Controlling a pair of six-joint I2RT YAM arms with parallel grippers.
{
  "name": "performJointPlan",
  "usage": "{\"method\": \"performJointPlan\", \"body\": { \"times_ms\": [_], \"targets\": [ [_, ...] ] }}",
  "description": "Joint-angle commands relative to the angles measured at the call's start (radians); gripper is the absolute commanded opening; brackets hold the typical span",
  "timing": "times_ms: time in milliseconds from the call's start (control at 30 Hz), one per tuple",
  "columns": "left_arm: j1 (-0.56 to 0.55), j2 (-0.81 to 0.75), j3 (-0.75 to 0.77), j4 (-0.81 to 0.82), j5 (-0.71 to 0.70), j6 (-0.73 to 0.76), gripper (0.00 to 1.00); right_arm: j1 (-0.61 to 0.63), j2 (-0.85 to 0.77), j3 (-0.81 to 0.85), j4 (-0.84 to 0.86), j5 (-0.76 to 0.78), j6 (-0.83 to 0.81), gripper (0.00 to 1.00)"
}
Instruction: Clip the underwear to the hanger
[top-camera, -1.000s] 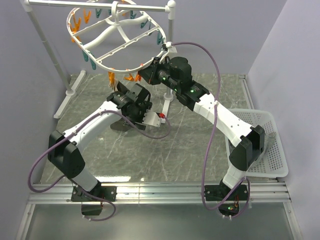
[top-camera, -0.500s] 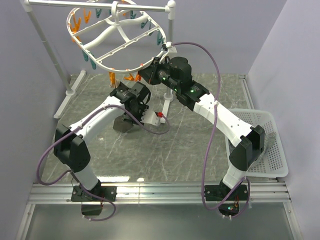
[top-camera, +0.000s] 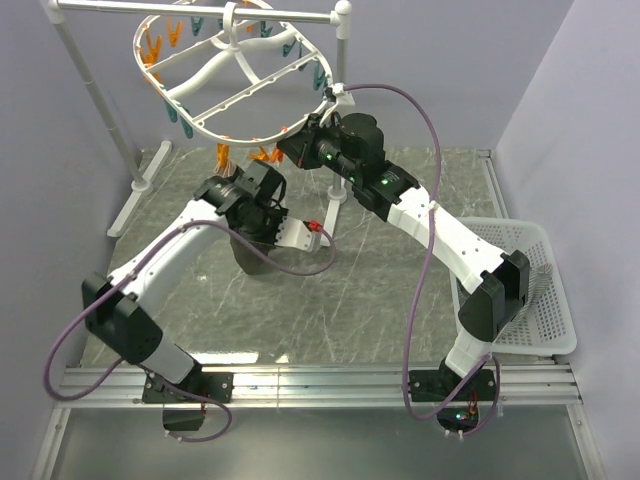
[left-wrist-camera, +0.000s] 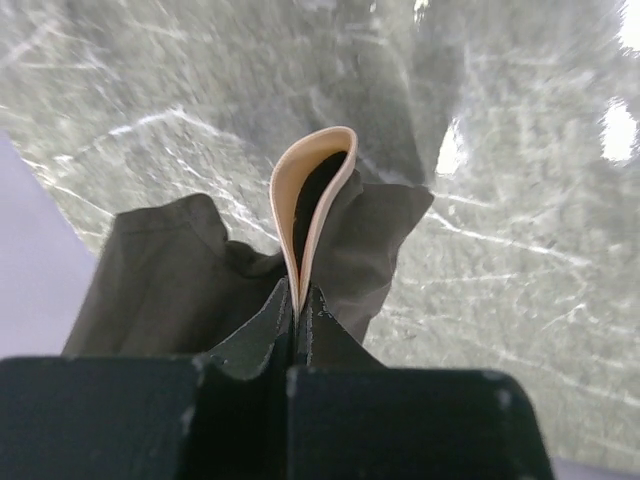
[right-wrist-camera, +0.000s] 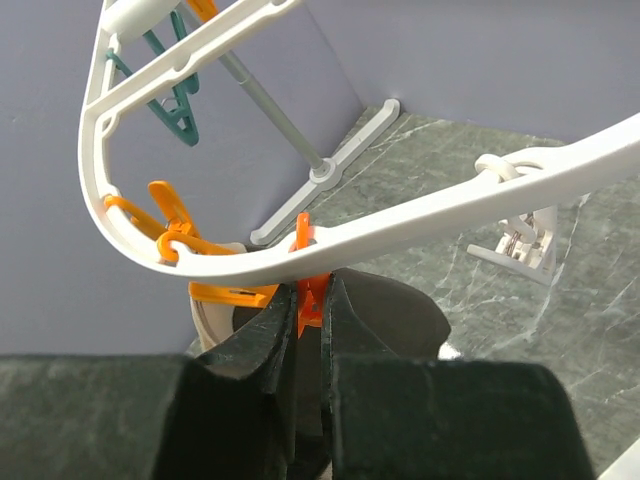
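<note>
The underwear (top-camera: 254, 260) is dark olive cloth that hangs bunched below my left gripper (top-camera: 262, 228), over the middle of the table. In the left wrist view the left gripper (left-wrist-camera: 298, 296) is shut on the tan waistband (left-wrist-camera: 318, 170), which loops up beyond the fingertips, with the dark cloth (left-wrist-camera: 160, 285) spread behind. The white oval hanger (top-camera: 212, 102) hangs from the rail at the back. My right gripper (top-camera: 286, 150) is at its near rim (right-wrist-camera: 420, 220), shut on an orange clothespin (right-wrist-camera: 312, 290) that dangles from the rim.
A white pole rail stand (top-camera: 96, 92) carries the hanger, with its feet (right-wrist-camera: 330, 170) on the marble table. More orange (right-wrist-camera: 170, 225) and teal (right-wrist-camera: 178, 112) clothespins hang along the rim. A white basket (top-camera: 540, 330) sits at the right edge.
My left gripper has closed on the waistband and risen, so the underwear now hangs from it. The left arm's elbow has swung left. The right arm has not moved.
</note>
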Motion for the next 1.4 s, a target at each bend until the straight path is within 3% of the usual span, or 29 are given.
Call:
{"method": "performJointPlan", "body": {
  "times_ms": [0,267,433,700,1000,1367],
  "targets": [
    [0.026,-0.108,-0.02,0.058,0.128,-0.02,0.0,-0.013,-0.019,0.012,0.013,0.022,0.009,0.0],
    [0.149,-0.177,-0.029,0.147,0.351,-0.289,0.0,-0.014,-0.025,0.007,0.017,0.034,0.006,0.0],
    [0.15,-0.259,-0.06,0.33,0.325,-0.502,0.0,-0.014,-0.024,0.007,0.014,0.034,0.008,0.0],
    [0.152,-0.213,0.047,0.348,0.25,-0.749,0.0,-0.014,-0.024,0.01,0.016,0.035,0.012,0.0],
    [0.152,-0.168,0.133,0.317,0.159,-0.856,0.0,-0.014,-0.044,-0.023,0.031,0.013,-0.041,0.0],
    [0.152,-0.118,0.207,0.291,0.106,-0.874,0.0,-0.014,-0.045,-0.037,0.04,0.013,-0.083,0.0]
  ]
}}
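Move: The orange clip squeezed by the right fingers on the hanger's rim is the goal for the left hand, which already pinches the low end of the underwear's waistband: about 9 cm ahead of that hand, 5 cm to its right and 19 cm above. At much the same height, the middle clip is some 8 cm ahead of it and straight in line, the left clip 6 cm ahead and 6 cm to its left. For the right hand, the squeezed clip is right between the fingertips. Keeping its pinch on the waistband end, the left hand lifts it some 13 cm towards the squeezed clip, nearly straight up at first, then easing about 4 cm forward as the climb slows, while the wrist swings the fingers from pointing almost straight down to pointing forward and right, still slanting some 30 degrees down. The right hand stays in place, its shut fingers still squeezing the orange clip at the rim. ##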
